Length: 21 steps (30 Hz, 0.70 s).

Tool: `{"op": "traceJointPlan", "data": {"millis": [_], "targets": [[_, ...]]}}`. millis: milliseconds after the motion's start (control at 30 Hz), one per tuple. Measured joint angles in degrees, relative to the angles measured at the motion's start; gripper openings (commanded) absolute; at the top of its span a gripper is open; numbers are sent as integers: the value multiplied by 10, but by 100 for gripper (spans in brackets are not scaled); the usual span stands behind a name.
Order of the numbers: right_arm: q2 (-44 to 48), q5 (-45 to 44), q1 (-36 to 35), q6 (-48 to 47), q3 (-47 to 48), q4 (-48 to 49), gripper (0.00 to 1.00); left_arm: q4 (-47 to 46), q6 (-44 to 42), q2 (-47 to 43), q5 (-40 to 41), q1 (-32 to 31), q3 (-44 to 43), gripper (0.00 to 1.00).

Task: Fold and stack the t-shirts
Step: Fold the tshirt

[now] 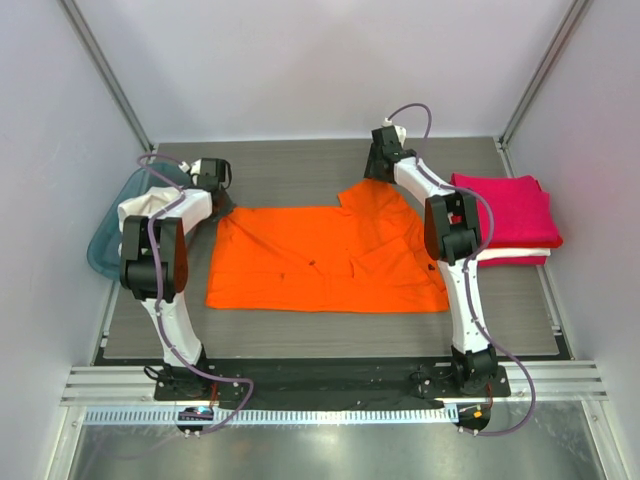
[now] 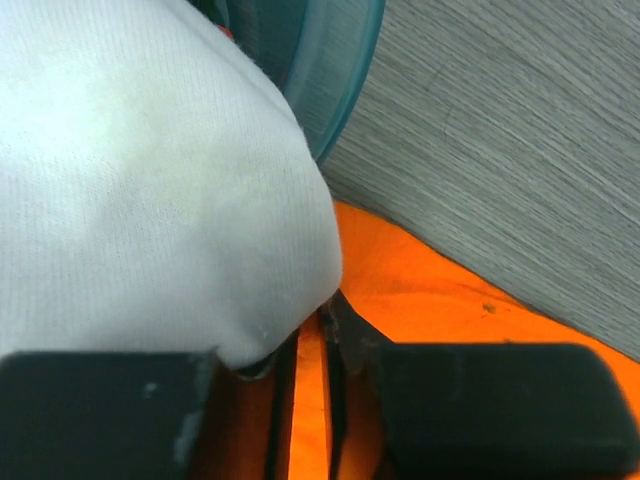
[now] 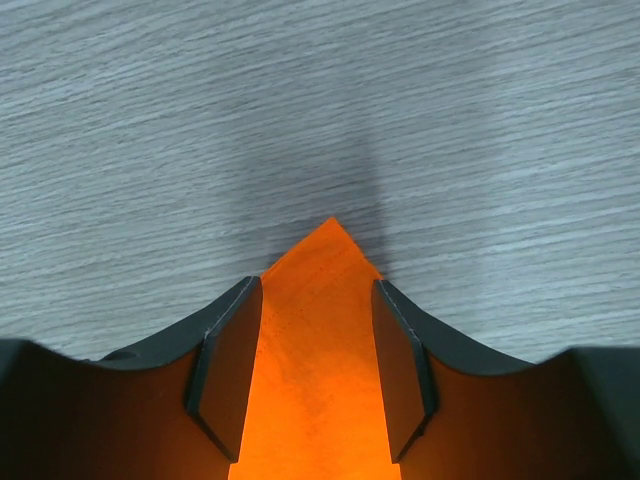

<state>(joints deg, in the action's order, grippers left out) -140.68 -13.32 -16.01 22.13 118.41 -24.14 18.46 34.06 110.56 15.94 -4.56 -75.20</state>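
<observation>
An orange t-shirt lies spread flat on the grey table. My left gripper is at its far left corner and just starting to open above the fabric; in the left wrist view a thin strip of orange sits between the nearly closed fingers. My right gripper is at the shirt's far right corner, which is drawn up to a point. In the right wrist view it is open, with the pointed orange corner lying between the pads. A white t-shirt lies in the teal bin beneath my left arm and covers the left part of that wrist view.
A teal bin sits at the table's left edge, its rim near my left gripper. A folded stack, magenta on top with white beneath, lies at the right. Grey walls enclose the table on three sides.
</observation>
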Motion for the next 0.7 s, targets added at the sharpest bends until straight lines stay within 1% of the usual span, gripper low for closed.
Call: {"op": "traceJointPlan", "data": {"millis": [33,100,133,167,233,367,433,467,567,600,633,667,700], "targets": [[-2,-1,0,0,3,-2,52,0,0,0,-1,1,0,18],[-7,-5,0,0,9,-4,52,-5,2,0,-8,5,1,24],[-9,-8,0,0,12,-5,52,-10,3,0,-11,7,2,28],[-10,-12,0,0,15,-6,52,-15,3,0,-15,9,3,34],[-16,-21,0,0,25,-12,52,-24,4,0,-19,10,5,41],[-38,-36,0,-2,58,-17,52,-32,4,0,-24,10,6,47],[-41,-41,0,-5,62,-17,52,-35,4,0,-25,10,6,48],[-42,-42,0,-7,64,-18,47,-36,4,0,-25,10,6,49],[-46,-44,1,-11,72,-22,42,-37,2,0,-25,10,6,49],[-48,-46,1,-12,74,-24,33,-37,2,0,-25,10,6,49],[-49,-49,1,-15,76,-25,29,-37,2,0,-25,10,6,50],[-49,-51,1,-15,77,-26,22,-37,2,0,-25,10,5,50],[-49,-55,2,-16,77,-27,19,-37,2,1,-25,10,4,51]]}}
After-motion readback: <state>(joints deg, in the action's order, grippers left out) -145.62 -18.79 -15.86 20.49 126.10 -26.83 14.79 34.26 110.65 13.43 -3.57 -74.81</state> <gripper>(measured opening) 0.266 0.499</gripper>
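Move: Between the right hand's half-open fingers, the orange t-shirt's far right corner reaches about 2 cm ahead and 1 cm right, some 1 cm below; the folded stack stands about 38 cm right and 12 cm back. At the shirt's other end, the left fingers are nearly shut on its far left corner, its tip about 4 cm ahead, 1 cm left and 1 cm lower, with the laundry basket some 24 cm left and 3 cm back. Sliding low over the table, the right hand goes about 2 cm forward and 1.5 cm right over the t-shirt's corner, rolls slightly, then half closes its fingers so that they begin to gather the cloth. The left hand opens from nearly shut to about half, letting the other corner go while easing some 1 cm forward. ##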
